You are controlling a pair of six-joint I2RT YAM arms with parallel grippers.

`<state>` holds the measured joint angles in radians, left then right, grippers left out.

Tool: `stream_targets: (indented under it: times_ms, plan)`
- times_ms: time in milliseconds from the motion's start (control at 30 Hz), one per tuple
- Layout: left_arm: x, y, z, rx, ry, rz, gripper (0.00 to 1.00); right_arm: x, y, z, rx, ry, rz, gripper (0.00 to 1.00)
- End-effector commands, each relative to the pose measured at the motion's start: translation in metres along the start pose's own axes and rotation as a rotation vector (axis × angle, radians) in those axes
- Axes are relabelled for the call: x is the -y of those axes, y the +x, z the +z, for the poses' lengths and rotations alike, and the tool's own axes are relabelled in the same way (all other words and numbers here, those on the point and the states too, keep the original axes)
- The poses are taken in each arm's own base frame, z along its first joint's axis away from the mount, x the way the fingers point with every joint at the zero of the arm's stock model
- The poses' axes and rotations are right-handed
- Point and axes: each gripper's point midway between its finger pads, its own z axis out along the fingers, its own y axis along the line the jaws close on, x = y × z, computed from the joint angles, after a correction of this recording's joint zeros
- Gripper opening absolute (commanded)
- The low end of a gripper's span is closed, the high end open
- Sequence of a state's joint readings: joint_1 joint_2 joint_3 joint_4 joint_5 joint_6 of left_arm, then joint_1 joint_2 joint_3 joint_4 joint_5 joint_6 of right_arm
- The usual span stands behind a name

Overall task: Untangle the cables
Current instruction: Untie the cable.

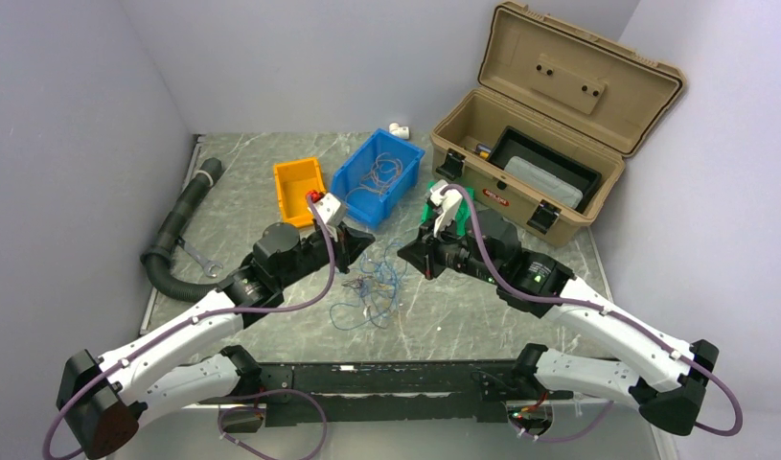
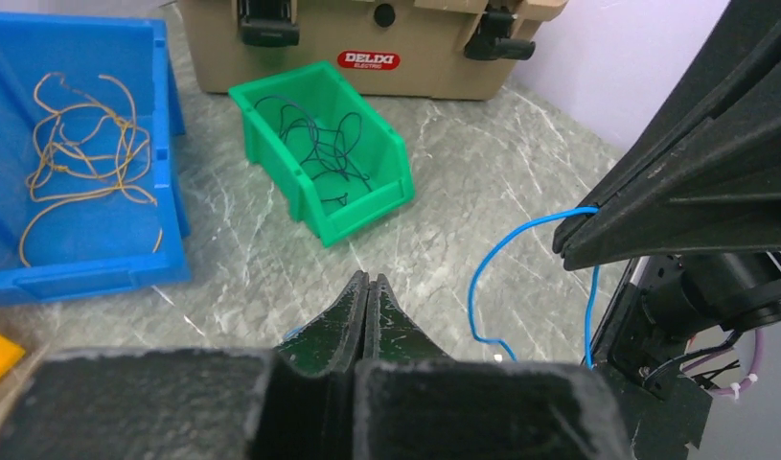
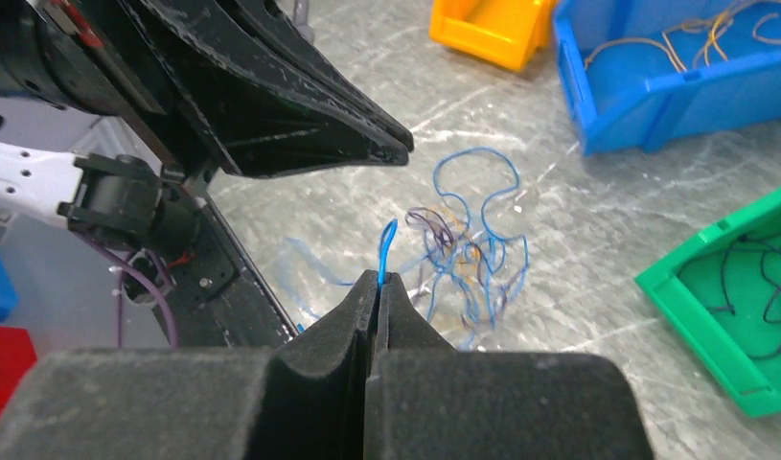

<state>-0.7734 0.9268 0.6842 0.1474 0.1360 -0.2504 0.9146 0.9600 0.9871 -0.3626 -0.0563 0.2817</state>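
Note:
The cables [image 1: 372, 287] lie as a loose knot of blue, dark and orange strands on the marble table between my two grippers; the right wrist view shows the bundle [image 3: 468, 254] just beyond my fingertips. My right gripper [image 3: 379, 278] is shut on a blue cable [image 3: 387, 240] that sticks up from its tips. From the left wrist view that blue cable [image 2: 482, 278] arcs down from the right gripper's fingers [image 2: 674, 201] to the table. My left gripper [image 2: 367, 278] is shut, tips pressed together with no strand showing between them; it hovers close to the right gripper [image 1: 408, 254].
A blue bin [image 1: 346, 184] holds yellow-orange wires [image 2: 80, 153]. A green bin [image 2: 396, 182] holds dark wires [image 2: 324, 144]. An orange bin [image 1: 298, 187] stands left of the blue one. A tan toolbox [image 1: 549, 115] is open at the back right. A black hose [image 1: 175, 230] and wrench [image 1: 202, 259] lie at the left.

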Motion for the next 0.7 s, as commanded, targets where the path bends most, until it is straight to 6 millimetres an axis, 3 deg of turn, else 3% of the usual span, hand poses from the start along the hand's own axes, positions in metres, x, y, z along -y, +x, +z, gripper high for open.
stream_targets:
  times_ms: [0,200,267,333,400,533,667]
  plan:
    - [0.017,-0.017,0.001,0.084,0.1,0.023,0.0,-0.019,-0.029,-0.004,0.111,-0.085,0.005,0.0]
    - [0.012,-0.017,0.001,0.085,0.071,0.011,0.0,-0.01,-0.029,-0.004,0.117,-0.036,0.01,0.0]
    - [0.01,-0.013,0.002,0.05,0.055,0.012,0.18,-0.007,-0.03,-0.005,0.124,-0.02,0.011,0.0]
    - [0.015,-0.009,0.005,0.016,0.086,0.012,0.54,-0.007,-0.031,-0.005,0.13,-0.021,0.013,0.0]
    - [0.023,-0.008,0.006,0.009,0.133,-0.005,0.75,-0.009,-0.031,-0.005,0.131,-0.033,0.014,0.0]
    - [0.042,-0.012,0.004,0.066,0.243,-0.03,0.89,-0.012,-0.032,-0.003,0.125,-0.044,0.018,0.0]
    - [0.044,-0.01,0.002,0.082,0.261,-0.019,0.94,-0.017,-0.05,-0.014,0.163,-0.053,0.029,0.0]
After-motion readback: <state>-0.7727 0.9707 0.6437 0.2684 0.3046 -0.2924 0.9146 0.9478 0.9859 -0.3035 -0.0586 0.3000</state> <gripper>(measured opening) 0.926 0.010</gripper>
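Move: The blue strand I mean to take hangs beside my right fingertips, about 5 cm to the right of my closed, empty left hand and 3 cm back, roughly at its height. Below lies the cable tangle, some 20 cm under my left hand and 4 cm back. The green bin is about 11 cm ahead of my left hand and 17 cm to its right. The strand sits right at my right fingertips, already pinched. I open my left fingers from shut to almost fully wide while easing that hand about 3 cm to the right and back, towards the blue strand at my right fingertips, pausing midway and turning it some 10 degrees clockwise. My right hand keeps its pinch on the strand and rises about 1.5 cm. ##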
